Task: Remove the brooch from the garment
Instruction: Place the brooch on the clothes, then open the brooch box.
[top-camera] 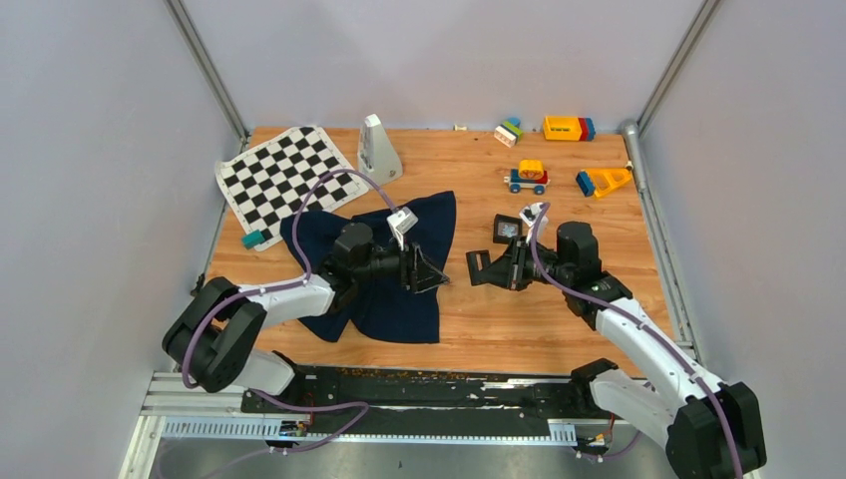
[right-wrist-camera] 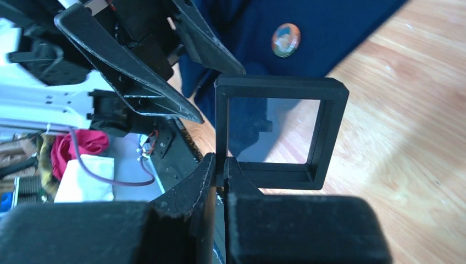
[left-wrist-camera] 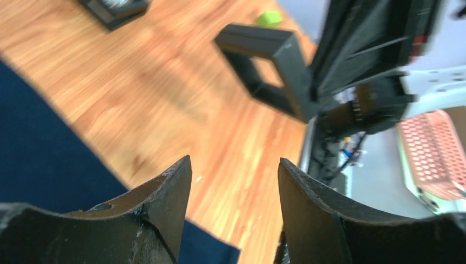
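The dark navy garment (top-camera: 374,289) lies spread on the wooden table, left of centre. A small round orange and teal brooch (right-wrist-camera: 286,39) is pinned on the garment (right-wrist-camera: 329,27) near its edge; I cannot make it out in the top view. My left gripper (top-camera: 431,271) is open and empty over the garment's right edge, with bare table between its fingers (left-wrist-camera: 235,165). My right gripper (top-camera: 479,270) faces it, shut (right-wrist-camera: 221,162) on the edge of a black square frame with a clear window (right-wrist-camera: 280,132). This frame also shows in the left wrist view (left-wrist-camera: 269,66).
A small black box (top-camera: 507,230) stands just behind the right gripper. A chequered mat (top-camera: 284,180) and a white wedge-shaped object (top-camera: 377,150) lie at the back left. Toy blocks (top-camera: 567,128), a toy car (top-camera: 527,178) and an orange piece (top-camera: 604,182) lie at the back right. A teal block (top-camera: 253,239) sits left of the garment.
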{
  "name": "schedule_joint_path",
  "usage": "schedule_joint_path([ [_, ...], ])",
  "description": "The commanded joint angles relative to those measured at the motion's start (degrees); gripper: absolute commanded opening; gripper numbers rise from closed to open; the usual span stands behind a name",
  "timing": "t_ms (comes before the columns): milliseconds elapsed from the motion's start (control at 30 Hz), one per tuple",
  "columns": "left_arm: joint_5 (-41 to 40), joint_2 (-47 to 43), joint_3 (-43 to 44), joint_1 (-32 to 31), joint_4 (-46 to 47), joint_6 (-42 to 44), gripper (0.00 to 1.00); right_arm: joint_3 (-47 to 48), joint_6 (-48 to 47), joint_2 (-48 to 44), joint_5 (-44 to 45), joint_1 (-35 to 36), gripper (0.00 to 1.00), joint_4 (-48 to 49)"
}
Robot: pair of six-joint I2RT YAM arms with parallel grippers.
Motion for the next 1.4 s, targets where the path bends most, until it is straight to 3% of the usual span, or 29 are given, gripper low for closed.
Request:
schedule_joint_path([
  [0, 11.10, 0.95, -2.59, -0.03, 27.42, -13.07, 0.65, -1.06, 1.53, -1.67, -8.59, -0.17, 0.00, 12.21],
  [267, 13.63, 8.45, -4.44, -0.07, 52.51, -26.50, 0.59, -2.51, 4.29, -1.16, -12.08, -0.05, 0.00, 17.01],
  [567, 12.51, 9.08, -4.50, -0.04, 52.02, -26.95, 0.56, -2.92, 6.62, 1.61, -13.87, 1.68, 0.00, 21.65],
  [867, 13.18, 11.15, -3.48, -0.07, 51.51, -27.65, 0.43, -2.46, 7.80, 4.64, -12.25, 5.26, 0.00, 25.49],
  [933, 13.39, 11.54, -3.30, -0.05, 51.47, -27.82, 0.39, -2.33, 7.73, 5.24, -11.94, 5.72, 0.00, 25.46],
  [1033, 13.59, 11.81, -3.12, -0.03, 51.49, -27.77, 0.15, -2.31, 7.57, 5.76, -11.76, 6.11, 0.00, 25.53],
  [1100, 13.72, 11.89, -3.10, -0.03, 51.52, -27.67, 0.02, -2.38, 7.53, 5.65, -11.10, 6.28, 0.10, 25.32],
  [1200, 13.87, 11.91, -3.10, -0.05, 51.62, -27.62, 0.00, -2.19, 7.20, 5.14, -10.26, 6.23, 0.28, 24.59],
  [1367, 14.52, 12.36, -2.86, -0.05, 52.15, -28.49, 0.00, -1.15, 6.30, 4.84, -9.58, 6.55, 0.35, 23.15],
])
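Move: The black frame that the left hand goes for is in the right fingers. Its middle is about 3 cm ahead, 6 cm to the right and 4 cm above the left hand, and some 3 cm ahead, 2 cm left and 1 cm above the right. From the left hand, the garment's middle lies roughly 13 cm left, 2 cm ahead and 13 cm down. The second frame lies on the table about 10 cm ahead, 13 cm right and 13 cm down. Upward, some 7 cm, and back 3 or 4 cm goes the left hand, fingers open and rolling about 25 degrees, to the held frame's inner edge, where they shut and pinch it. Meanwhile the right hand carries the frame about 5 cm left towards it, also rising slightly and drawing back, then stays and opens its fingers partway. ##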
